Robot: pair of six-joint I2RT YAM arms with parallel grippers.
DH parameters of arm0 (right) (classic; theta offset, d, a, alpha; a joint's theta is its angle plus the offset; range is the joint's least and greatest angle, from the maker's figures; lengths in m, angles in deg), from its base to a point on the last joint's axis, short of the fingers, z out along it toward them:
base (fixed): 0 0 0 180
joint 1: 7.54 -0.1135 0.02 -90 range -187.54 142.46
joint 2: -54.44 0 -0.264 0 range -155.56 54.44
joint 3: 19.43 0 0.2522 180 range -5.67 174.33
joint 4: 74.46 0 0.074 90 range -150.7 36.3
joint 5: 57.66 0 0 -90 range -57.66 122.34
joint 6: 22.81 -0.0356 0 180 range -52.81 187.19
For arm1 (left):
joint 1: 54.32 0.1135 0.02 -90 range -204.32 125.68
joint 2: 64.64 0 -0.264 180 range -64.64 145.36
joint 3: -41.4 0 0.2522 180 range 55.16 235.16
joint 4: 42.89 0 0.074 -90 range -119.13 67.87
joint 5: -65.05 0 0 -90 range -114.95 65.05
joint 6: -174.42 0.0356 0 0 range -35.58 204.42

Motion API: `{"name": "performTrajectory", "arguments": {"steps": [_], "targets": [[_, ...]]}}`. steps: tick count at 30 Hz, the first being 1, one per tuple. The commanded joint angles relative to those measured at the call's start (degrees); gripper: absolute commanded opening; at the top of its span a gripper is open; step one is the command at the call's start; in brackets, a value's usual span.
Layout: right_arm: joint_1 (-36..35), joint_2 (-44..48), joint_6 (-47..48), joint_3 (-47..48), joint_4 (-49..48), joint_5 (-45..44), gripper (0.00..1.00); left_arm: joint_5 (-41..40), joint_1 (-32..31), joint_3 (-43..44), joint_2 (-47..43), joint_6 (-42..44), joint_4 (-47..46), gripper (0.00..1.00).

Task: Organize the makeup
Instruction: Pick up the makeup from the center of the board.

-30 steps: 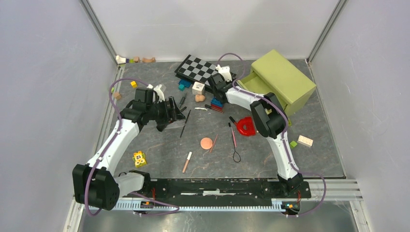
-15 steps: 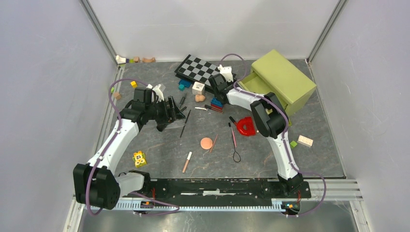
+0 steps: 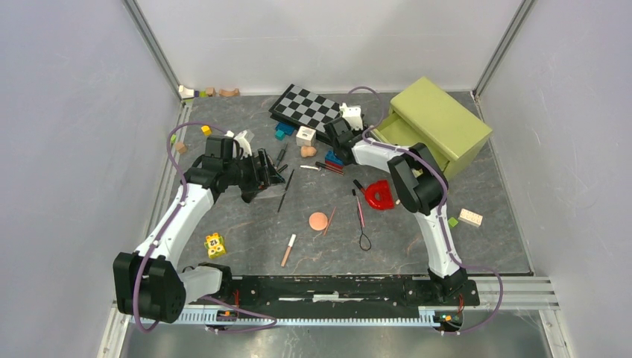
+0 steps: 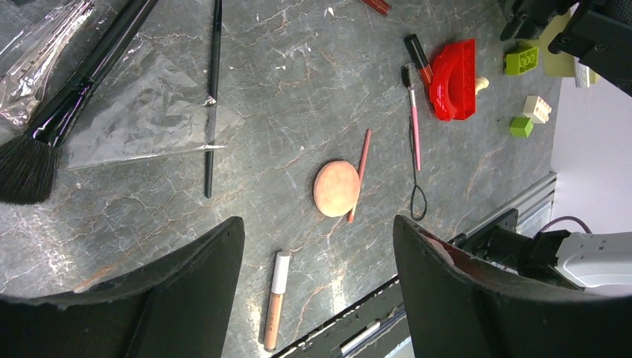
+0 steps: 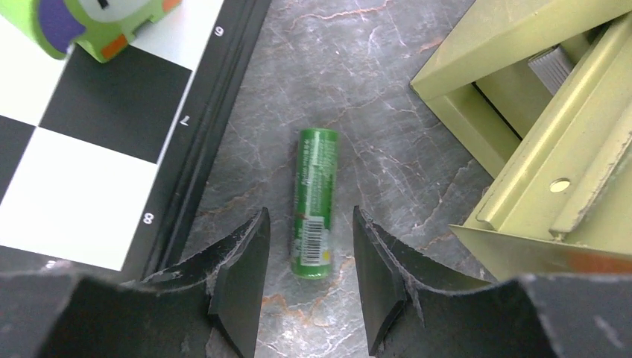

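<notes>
The makeup lies scattered on the grey table. A round peach puff [image 3: 318,221] [image 4: 336,188] touches a thin pink pencil [image 4: 358,175], with a peach tube with a white cap [image 4: 276,300] nearer the rail. A big black brush [image 4: 71,97] and a thin black brush [image 4: 212,97] lie by a clear plastic bag [image 4: 149,112]. A pink-handled brush [image 4: 414,127] lies next to the red piece. My left gripper [image 4: 318,246] [image 3: 270,170] hovers open and holds nothing. My right gripper [image 5: 309,246] [image 3: 344,127] is open, its fingertips flanking the near end of a green labelled tube [image 5: 315,203] without touching it.
A checkerboard [image 3: 313,107] [image 5: 89,164] lies just left of the green tube. The olive drawer box [image 3: 436,123] [image 5: 536,149] stands open on its right. A red horseshoe piece [image 3: 380,194] and toy bricks, one yellow [image 3: 215,244], lie about.
The right gripper has shifted a little to the right, toward the drawer box, and its jaws have narrowed slightly. The left arm has not moved.
</notes>
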Motion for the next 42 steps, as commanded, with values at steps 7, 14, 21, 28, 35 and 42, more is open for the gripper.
{"name": "performTrajectory", "arguments": {"steps": [7,14,21,28,35,42], "targets": [[5.19,1.91,-2.96,-4.40,3.31,5.42,0.45,2.16,0.74,-0.11,0.03,-0.31,-2.07,0.79],[5.66,1.61,-2.51,-4.78,1.34,10.79,0.31,2.18,0.95,-0.07,0.11,-0.31,-2.12,0.79],[5.52,3.24,-1.86,-6.66,0.31,11.94,0.24,2.77,1.36,-0.23,0.27,-0.48,-2.37,0.79],[2.96,9.72,1.06,-13.95,-2.15,11.22,0.23,2.94,1.65,-0.38,-0.05,-0.49,-2.60,0.79],[1.80,15.74,0.63,-23.60,-2.59,17.03,0.24,2.87,1.74,-0.46,-0.24,-0.49,-2.63,0.79],[-0.58,18.50,3.54,-27.96,-2.00,20.69,0.28,2.77,1.74,-0.44,-0.42,-0.44,-2.64,0.79]]}}
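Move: Almost between the right hand's half-open fingers lies the green tube of makeup, about 1 cm ahead, 1 cm right and 1 cm below the hand point. The chessboard's middle is some 8 cm ahead and 13 cm left, its green toy about 10 ahead and 5 left; the open drawer's middle is about 13 right and 1 back, the blue brick 5 back and 8 left. From the left hand the tube is roughly 24 cm ahead, 21 right and 13 below. Closing its half-open fingers, the right hand eases about 1 cm right, rolls its left side up slightly and pinches the green tube around the middle. After a brief hold it draws the tube some 8 cm back out of the gap between chessboard and drawer, towards the blue brick's side. It stays low, barely sinking, turning about 10 degrees counter-clockwise and tipping down a little. ##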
